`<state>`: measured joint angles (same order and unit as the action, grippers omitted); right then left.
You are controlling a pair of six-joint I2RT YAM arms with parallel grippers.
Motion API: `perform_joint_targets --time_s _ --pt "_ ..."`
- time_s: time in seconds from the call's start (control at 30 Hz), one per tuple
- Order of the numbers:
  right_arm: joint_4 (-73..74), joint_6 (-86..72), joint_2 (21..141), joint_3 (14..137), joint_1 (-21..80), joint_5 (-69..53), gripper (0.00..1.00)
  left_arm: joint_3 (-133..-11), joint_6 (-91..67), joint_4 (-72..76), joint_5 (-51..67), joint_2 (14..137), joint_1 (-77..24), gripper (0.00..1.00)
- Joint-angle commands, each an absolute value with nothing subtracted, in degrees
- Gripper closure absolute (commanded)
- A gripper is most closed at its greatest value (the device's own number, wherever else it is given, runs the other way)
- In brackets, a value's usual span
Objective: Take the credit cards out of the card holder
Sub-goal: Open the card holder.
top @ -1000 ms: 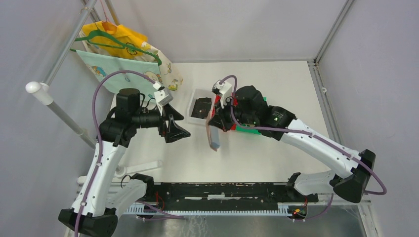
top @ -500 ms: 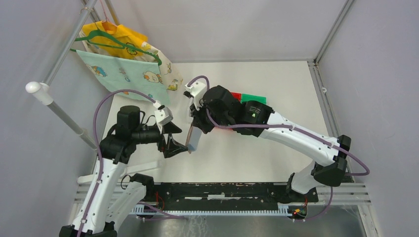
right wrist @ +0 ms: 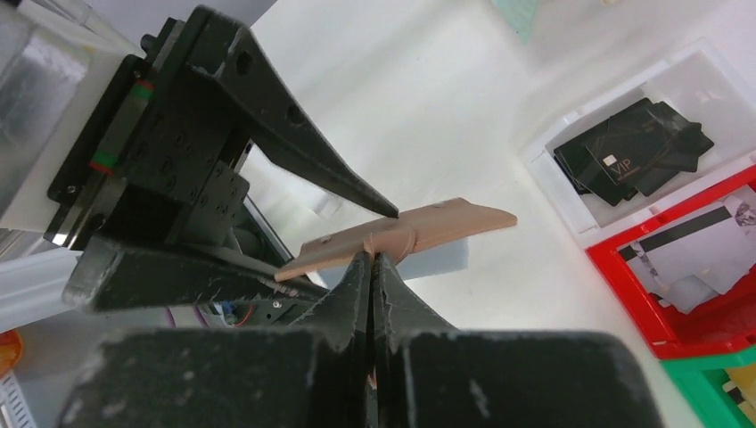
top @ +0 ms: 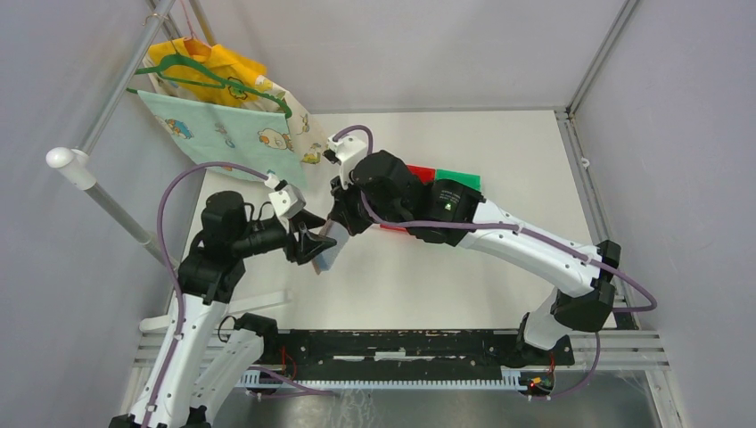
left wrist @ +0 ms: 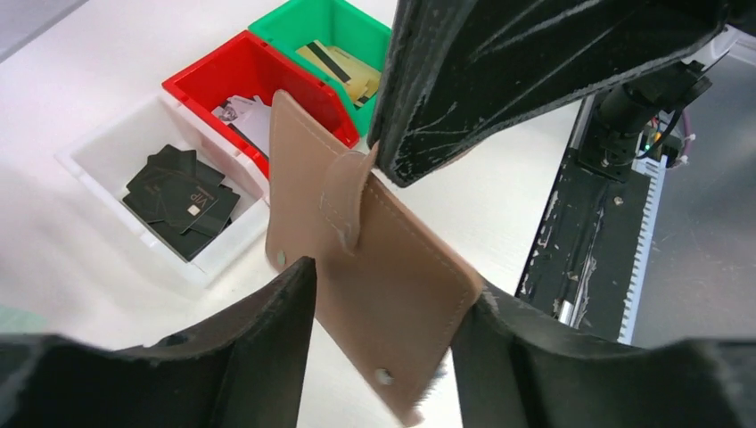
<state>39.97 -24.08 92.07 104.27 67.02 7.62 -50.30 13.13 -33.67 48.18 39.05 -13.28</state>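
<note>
The card holder (left wrist: 383,294) is a tan leather wallet with a snap tab, hanging in the air between the two arms. My right gripper (right wrist: 373,259) is shut on its tab and holds it up. My left gripper (left wrist: 390,283) reaches in from the left, and its two fingers are closing around the card holder (top: 328,254). A light blue inner layer (right wrist: 446,259) shows under the leather. No credit cards show inside the holder. Loose credit cards lie in the bins: black ones (left wrist: 178,192), white ones (left wrist: 245,116), and yellowish ones with a dark stripe (left wrist: 343,67).
A white bin (left wrist: 89,147), a red bin (left wrist: 201,76) and a green bin (left wrist: 294,18) stand in a row behind the holder. Clothes on a hanger (top: 223,98) hang from a rail at the back left. The black base rail (top: 401,348) runs along the near edge.
My right arm has carried the card holder left, away from the bins and toward the left gripper. The left gripper has moved in around the holder and is closing on it.
</note>
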Motion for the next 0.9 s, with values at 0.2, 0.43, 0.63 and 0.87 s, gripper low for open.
perform_joint_targets --time_s 0.2,0.43,0.63,0.87 --pt "29.37 -24.92 87.67 104.06 67.01 0.79 0.76 -53.71 10.59 -31.21 49.57 41.28 -13.45 0.95" --pt "20.32 -22.56 75.39 89.79 57.90 -11.72 0.18 -60.40 6.53 -32.07 51.96 43.85 -13.45 0.98" --pt "13.16 -17.48 60.31 70.20 46.77 -21.50 0.06 -68.73 -4.09 -31.55 61.79 49.22 -13.49 0.98" --pt "10.29 -8.74 56.34 60.04 45.44 -32.36 0.05 -76.36 -9.45 -31.55 70.81 52.69 -13.45 0.98"
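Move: Just beyond the left fingertips, and already reaching between the open fingers, hangs the card holder: about 2 cm ahead, 2 cm right and 2 cm up. From the right hand, which still pinches it near the strap, its middle is some 3 cm back, 2 cm left and 4 cm down. The white tray lies 11 cm ahead and 8 cm right of the left hand, the red tray 10 cm ahead and 18 cm right, both about 22 cm below. Closing first, the left fingers pinch the holder's near edge while both hands stay nearly put. The right fingers then open wide, let go of the holder and pull off about 13 cm to the right, rising some 4 cm and sinking back on the way. The left hand keeps its pinch and lifts about 10 cm, drifting slightly right and tilting nearly 20 degrees. ##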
